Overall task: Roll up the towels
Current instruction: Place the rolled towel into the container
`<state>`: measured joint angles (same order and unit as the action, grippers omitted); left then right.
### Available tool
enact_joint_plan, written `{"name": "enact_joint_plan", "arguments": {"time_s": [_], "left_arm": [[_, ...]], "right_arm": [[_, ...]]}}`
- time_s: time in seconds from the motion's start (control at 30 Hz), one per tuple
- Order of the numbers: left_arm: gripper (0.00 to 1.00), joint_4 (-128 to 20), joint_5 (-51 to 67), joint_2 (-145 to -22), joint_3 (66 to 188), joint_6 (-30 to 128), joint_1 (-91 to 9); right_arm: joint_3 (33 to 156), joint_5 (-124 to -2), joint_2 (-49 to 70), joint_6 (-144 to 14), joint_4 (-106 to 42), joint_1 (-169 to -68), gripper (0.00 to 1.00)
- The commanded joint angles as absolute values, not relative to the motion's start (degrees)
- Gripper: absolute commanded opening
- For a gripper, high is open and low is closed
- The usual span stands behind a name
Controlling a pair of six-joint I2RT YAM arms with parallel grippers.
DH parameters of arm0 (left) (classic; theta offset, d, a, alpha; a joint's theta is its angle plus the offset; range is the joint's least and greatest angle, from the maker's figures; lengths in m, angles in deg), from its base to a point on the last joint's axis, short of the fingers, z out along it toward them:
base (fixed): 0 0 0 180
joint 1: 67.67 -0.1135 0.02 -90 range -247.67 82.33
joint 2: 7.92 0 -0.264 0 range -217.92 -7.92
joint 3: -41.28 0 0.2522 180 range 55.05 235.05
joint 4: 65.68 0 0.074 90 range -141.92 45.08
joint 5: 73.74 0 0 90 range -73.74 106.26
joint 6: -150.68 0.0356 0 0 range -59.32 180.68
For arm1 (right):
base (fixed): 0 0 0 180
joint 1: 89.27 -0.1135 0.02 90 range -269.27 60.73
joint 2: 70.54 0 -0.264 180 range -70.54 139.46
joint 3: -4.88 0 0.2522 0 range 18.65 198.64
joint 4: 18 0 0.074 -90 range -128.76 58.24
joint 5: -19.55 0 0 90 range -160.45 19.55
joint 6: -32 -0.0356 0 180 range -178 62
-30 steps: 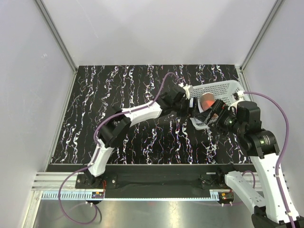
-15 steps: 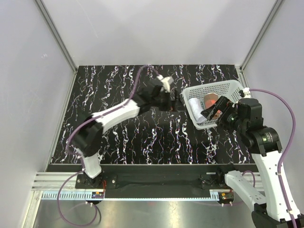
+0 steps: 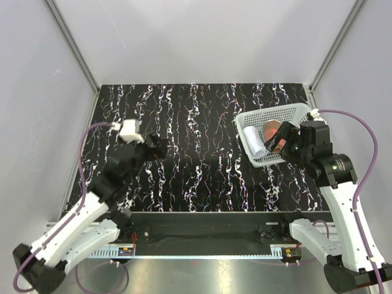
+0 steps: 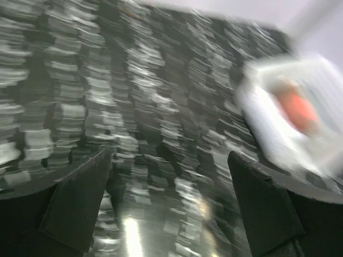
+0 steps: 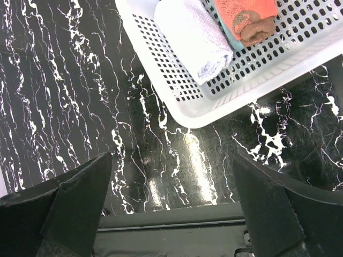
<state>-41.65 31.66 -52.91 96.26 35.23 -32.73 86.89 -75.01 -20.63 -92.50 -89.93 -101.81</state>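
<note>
Both towels lie rolled inside the white perforated basket (image 3: 293, 113) at the right of the table. The white towel (image 3: 255, 139) is a short cylinder at the basket's left end. Beside it sits the orange towel (image 3: 269, 130), its brownish end showing. In the right wrist view the white towel (image 5: 195, 38) and the orange towel (image 5: 246, 15) rest side by side in the basket (image 5: 268, 75). My right gripper (image 3: 277, 142) hovers open over the basket's near rim and holds nothing (image 5: 171, 209). Far to the left, my left gripper (image 3: 162, 147) is open and empty, its view blurred (image 4: 169, 203).
The table (image 3: 196, 165) is black marble-patterned, with white walls on three sides. The basket shows as a blurred white shape (image 4: 316, 155) at the right of the left wrist view. A dark front rail (image 5: 177, 227) lies under my right gripper.
My left arm has pulled away from the basket and swung to the left side of the table, its jaws opening wider. The basket has settled flat. The right arm shifted only slightly.
</note>
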Motion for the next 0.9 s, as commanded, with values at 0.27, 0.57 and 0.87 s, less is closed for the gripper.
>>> {"name": "enact_joint_plan", "arguments": {"time_s": [0.27,0.57,0.87], "left_arm": [[0.94,-83.61,75.76,-33.31,57.78,60.94,-33.92],[0.96,-110.18,59.96,-59.66,54.6,60.78,-46.83],[0.96,-106.94,45.81,-72.24,64.79,57.95,-60.98]], "right_arm": [[85.01,-72.39,-22.2,-89.91,-85.55,-101.93,1.0],[86.14,-69.4,-22.2,-87.62,-85.37,-101.93,1.0],[85.97,-68.61,-20.18,-85.34,-84.67,-102.02,1.0]]}}
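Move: The container's middle lies about 53 cm to the right of the empty left gripper, some 10 cm farther out and 21 cm lower. In it the white towel roll is about 40 cm right and 6 cm ahead of the left gripper, the orange towel roll some 47 cm right and 9 cm ahead, both about 22 cm below. From the right gripper, the container's middle is some 14 cm ahead, 12 cm right and 22 cm down. Swing the open left gripper farther left, about 21 cm, away from the container, while sinking some 14 cm over the bare left side of the table; go fast at first, then ease off. Turn the hand some 40 degrees counter-clockwise on the way and let its left side rise. Keep the fingers wide open and touch nothing. ##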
